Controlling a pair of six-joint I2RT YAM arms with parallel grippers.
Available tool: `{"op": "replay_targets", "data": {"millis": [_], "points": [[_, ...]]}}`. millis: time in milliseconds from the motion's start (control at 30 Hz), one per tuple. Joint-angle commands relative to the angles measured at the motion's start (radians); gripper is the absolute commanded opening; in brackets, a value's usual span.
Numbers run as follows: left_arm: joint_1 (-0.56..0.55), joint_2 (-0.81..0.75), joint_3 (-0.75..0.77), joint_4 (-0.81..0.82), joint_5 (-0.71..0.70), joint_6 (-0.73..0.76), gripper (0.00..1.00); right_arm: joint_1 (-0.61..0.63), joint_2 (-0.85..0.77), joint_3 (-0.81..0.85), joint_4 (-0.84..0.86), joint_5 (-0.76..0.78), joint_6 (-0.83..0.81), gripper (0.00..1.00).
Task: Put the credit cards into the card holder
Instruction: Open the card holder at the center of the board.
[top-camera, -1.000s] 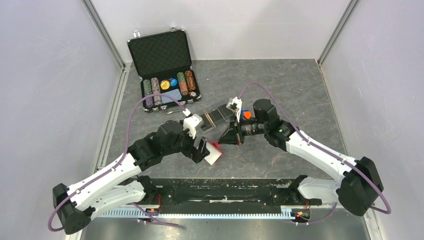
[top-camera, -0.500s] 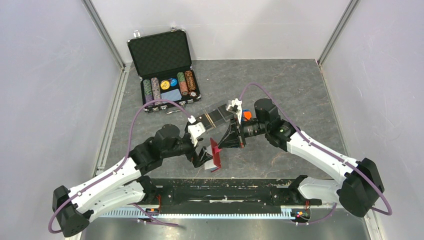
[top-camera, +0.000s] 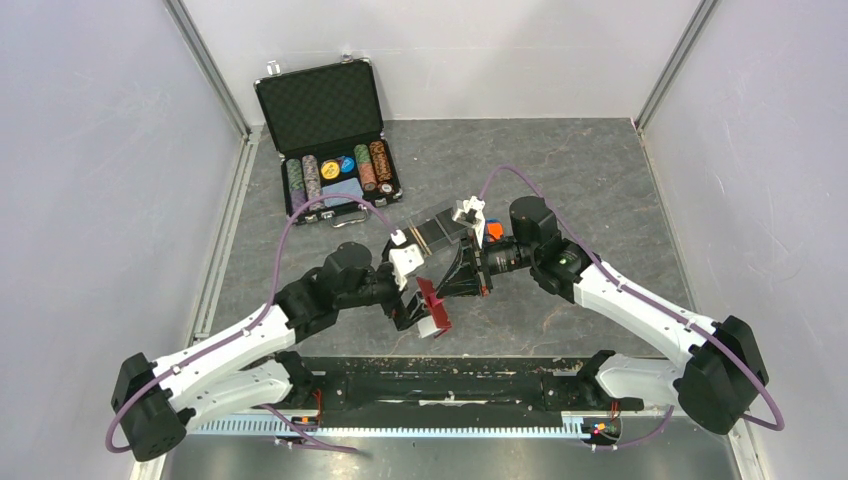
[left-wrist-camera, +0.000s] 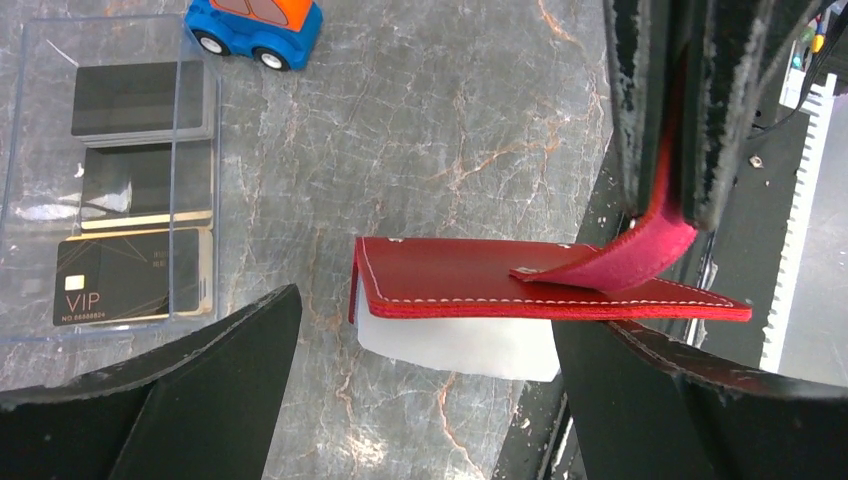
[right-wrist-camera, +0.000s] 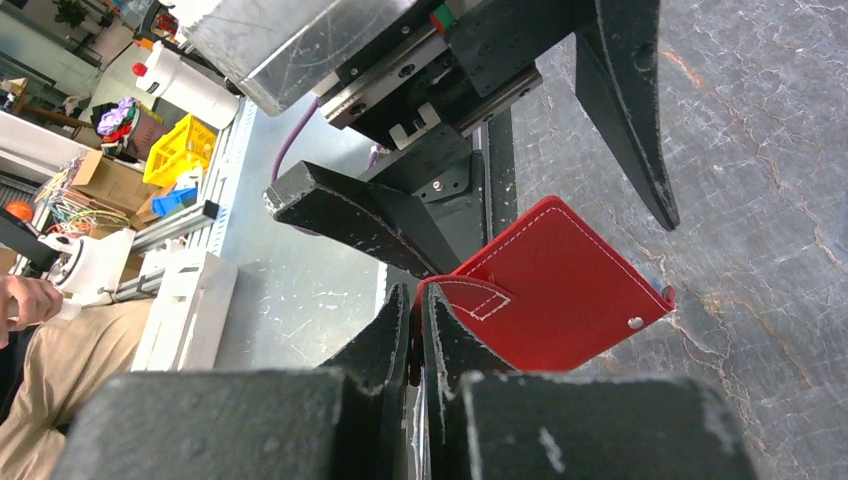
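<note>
The clear card holder (left-wrist-camera: 25, 190) lies on the table top, its three compartments holding dark, gold-edged credit cards, one marked VIP (left-wrist-camera: 125, 275). In the top view the card holder (top-camera: 432, 231) sits just beyond both grippers. My right gripper (right-wrist-camera: 418, 295) is shut on the snap tab of a small red wallet (right-wrist-camera: 560, 290) and holds it on edge above the table. A white piece (left-wrist-camera: 460, 345) sticks out under the wallet (left-wrist-camera: 500, 285). My left gripper (left-wrist-camera: 425, 330) is open, with one finger on each side of the wallet and no contact.
An open black briefcase (top-camera: 330, 130) of poker chips stands at the back left. Beside the card holder is a blue toy car (left-wrist-camera: 255, 25). The arms' black base rail (top-camera: 450, 385) runs along the near edge. Grey walls close in the left and right sides.
The right gripper has tipped the wallet up on edge by its tab. The left arm has reached further right, bringing its open fingers around the wallet.
</note>
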Motion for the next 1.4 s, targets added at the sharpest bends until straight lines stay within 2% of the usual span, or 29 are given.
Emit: {"op": "replay_targets", "data": {"millis": [0, 233, 400, 567, 867, 967, 1000, 1067, 1100, 1133, 1233, 1367], "points": [[-0.002, 0.015, 0.032, 0.106, 0.025, 0.012, 0.99, -0.005, -0.005, 0.002, 0.056, -0.035, 0.009, 0.0], [-0.002, -0.024, 0.022, 0.143, 0.022, 0.003, 1.0, -0.006, 0.01, -0.004, 0.045, -0.024, 0.004, 0.0], [-0.001, -0.058, 0.006, 0.125, 0.085, 0.04, 0.97, -0.005, 0.015, 0.002, 0.038, -0.019, 0.004, 0.0], [-0.002, -0.022, 0.032, 0.044, 0.132, 0.027, 0.71, -0.005, 0.01, 0.008, 0.037, 0.01, 0.004, 0.0], [-0.002, -0.023, 0.024, 0.029, 0.145, -0.001, 0.51, -0.017, 0.001, 0.015, 0.023, 0.05, 0.004, 0.0], [-0.002, -0.033, 0.028, 0.024, 0.124, -0.013, 0.39, -0.024, 0.002, 0.015, 0.008, 0.086, -0.002, 0.0], [-0.002, -0.034, 0.031, 0.018, 0.118, -0.016, 0.31, -0.024, 0.001, 0.017, 0.0, 0.101, -0.006, 0.0], [-0.002, -0.033, 0.035, 0.016, 0.11, -0.026, 0.05, -0.027, 0.002, 0.018, -0.014, 0.127, -0.017, 0.09], [-0.002, -0.035, 0.037, 0.015, 0.107, -0.041, 0.02, -0.029, 0.002, 0.021, -0.022, 0.14, -0.027, 0.18], [-0.002, -0.036, 0.037, 0.013, 0.108, -0.055, 0.02, -0.033, -0.003, 0.024, -0.049, 0.16, -0.04, 0.27], [-0.002, -0.056, 0.037, 0.016, 0.108, -0.103, 0.02, -0.051, -0.034, 0.027, -0.121, 0.232, -0.104, 0.42], [-0.002, -0.087, 0.033, 0.039, 0.108, -0.225, 0.02, -0.083, -0.109, 0.001, -0.183, 0.299, -0.19, 0.72]]}}
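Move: The red card holder hangs by its strap from the right hand's shut fingers, its middle about 6 cm below them, 2 cm back and 1 cm to the left. From the wide-open left hand, that middle is some 3 cm back and 2 cm to the right, roughly level. From the left hand, the clear card box lies 11 cm ahead, 2 cm right and 15 cm down; the toy car 10 cm ahead, 13 cm right, as low. The left fingers close and pinch the red cover of the holder, after that hand rises about 2.5 cm, then sinks most of the way and draws back some 2 cm. The right hand holds the strap nearly still meanwhile, then opens about halfway, letting the strap go, and heads forward some 4 cm and down 2.5 cm, away from the holder, turning slightly clockwise. ##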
